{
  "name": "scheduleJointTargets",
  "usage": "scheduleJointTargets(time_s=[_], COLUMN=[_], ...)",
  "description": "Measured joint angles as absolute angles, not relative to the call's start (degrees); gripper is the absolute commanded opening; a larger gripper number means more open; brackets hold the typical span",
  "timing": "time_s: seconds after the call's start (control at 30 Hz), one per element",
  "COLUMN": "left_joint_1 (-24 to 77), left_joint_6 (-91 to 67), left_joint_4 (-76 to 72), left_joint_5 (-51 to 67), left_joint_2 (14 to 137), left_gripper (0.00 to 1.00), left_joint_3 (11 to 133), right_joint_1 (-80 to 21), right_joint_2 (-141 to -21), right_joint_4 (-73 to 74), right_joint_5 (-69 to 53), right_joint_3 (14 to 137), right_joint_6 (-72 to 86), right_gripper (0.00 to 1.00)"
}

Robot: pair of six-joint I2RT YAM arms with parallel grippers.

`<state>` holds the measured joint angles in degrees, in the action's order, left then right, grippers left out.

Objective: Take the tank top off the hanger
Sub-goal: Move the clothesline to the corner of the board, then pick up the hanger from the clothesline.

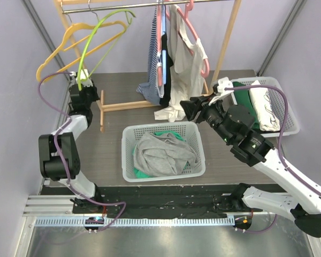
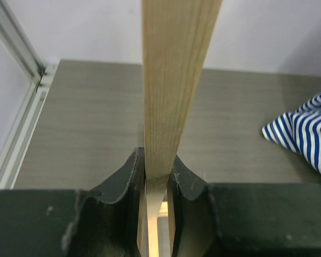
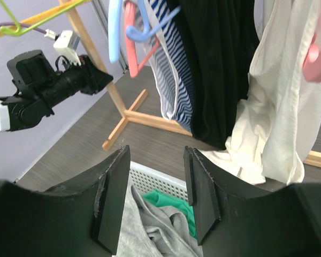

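Note:
The white tank top (image 1: 193,67) hangs on a pink hanger (image 1: 205,63) at the right end of the wooden rack, its hem pooled on the table. In the right wrist view the tank top (image 3: 281,107) and pink hanger (image 3: 316,59) are ahead to the right. My right gripper (image 1: 191,108) (image 3: 156,160) is open and empty, just in front of the hem and above the basket. My left gripper (image 1: 81,88) (image 2: 156,168) is shut on the rack's left wooden post (image 2: 174,80).
A striped garment (image 1: 151,75) and a black one (image 1: 168,64) hang left of the tank top. Bare yellow (image 1: 69,37) and green (image 1: 104,27) hangers hang at the left. A white basket (image 1: 160,127) holds grey and green clothes. A tray (image 1: 289,110) with folded cloth sits at the right.

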<state>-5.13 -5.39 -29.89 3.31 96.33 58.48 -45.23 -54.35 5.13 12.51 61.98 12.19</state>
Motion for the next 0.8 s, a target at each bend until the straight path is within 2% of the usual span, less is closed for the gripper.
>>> scheduleJointTargets(time_s=[0.3, 0.33, 0.37, 0.4, 0.5, 0.57, 0.6, 0.67, 0.7, 0.8], left_joint_1=[-5.1, -5.1, -5.1, -5.1, -5.1, -5.0, -5.0, -4.9, -4.9, -4.9], left_joint_6=[-2.2, -2.2, -2.1, -2.0, -1.9, -1.4, -1.2, -0.6, -0.2, 0.9], left_joint_4=[-16.1, -15.0, -14.2, -13.1, -7.9, -2.3, 0.5, 4.8, 6.7, 12.1], left_joint_5=[4.2, 4.4, 4.5, 4.7, 6.1, 7.2, 7.5, 8.0, 8.3, 9.3], left_joint_2=[85.8, 85.1, 84.6, 84.0, 82.1, 81.0, 80.4, 79.5, 78.8, 74.9], left_gripper=[0.09, 0.13, 0.21, 0.43, 0.57, 0.66, 0.78, 0.90, 0.98, 1.00], left_joint_3=[54.5, 54.5, 54.5, 54.5, 55.0, 55.5, 55.9, 56.4, 56.4, 56.3], right_joint_1=[-45.2, -45.2, -45.2, -45.2, -45.2, -45.2, -45.2, -45.2, -45.2, -45.2], right_joint_2=[-54.5, -54.7, -55.0, -55.9, -60.8, -65.6, -68.5, -74.0, -76.6, -83.1], right_joint_4=[7.0, 7.1, 7.3, 7.9, 10.6, 13.6, 14.7, 16.8, 18.2, 21.5], right_joint_5=[13.4, 13.5, 13.4, 13.4, 13.4, 13.1, 13.0, 12.1, 11.6, 10.0], right_joint_3=[70.7, 72.1, 73.3, 75.2, 83.0, 90.3, 94.5, 101.1, 103.7, 109.0], right_joint_6=[11.0, 10.8, 10.6, 10.5, 10.2, 10.2, 10.3, 10.6, 10.8, 10.8], right_gripper=[0.51, 0.51, 0.51, 0.51, 0.51, 0.64, 0.72, 0.91, 0.96, 1.00])
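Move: In the left fingers stands the clothesline's left post; its foot rests almost straight below, some 20 cm down, and the striped top hangs about 25 cm to the right, 8 farther out and 5 lower. From the empty right hand, the blue hanger's lower part is about 6 cm ahead, 7 to the left and 10 higher. Next to it the pink hanger is 7 ahead, 9 left and equally high; the beige top hangs 12 straight ahead, about 3 higher. Still pinching the post, the left hand drags it back towards the base about 6 cm, then spreads its fingers wide, lets go and backs off another 6 or so while tipping some 20 degrees downward. Meanwhile the right hand climbs about 14 cm and swings forward and left towards the blue hanger, sinking slightly at the end as its half-open fingers spread wide. ##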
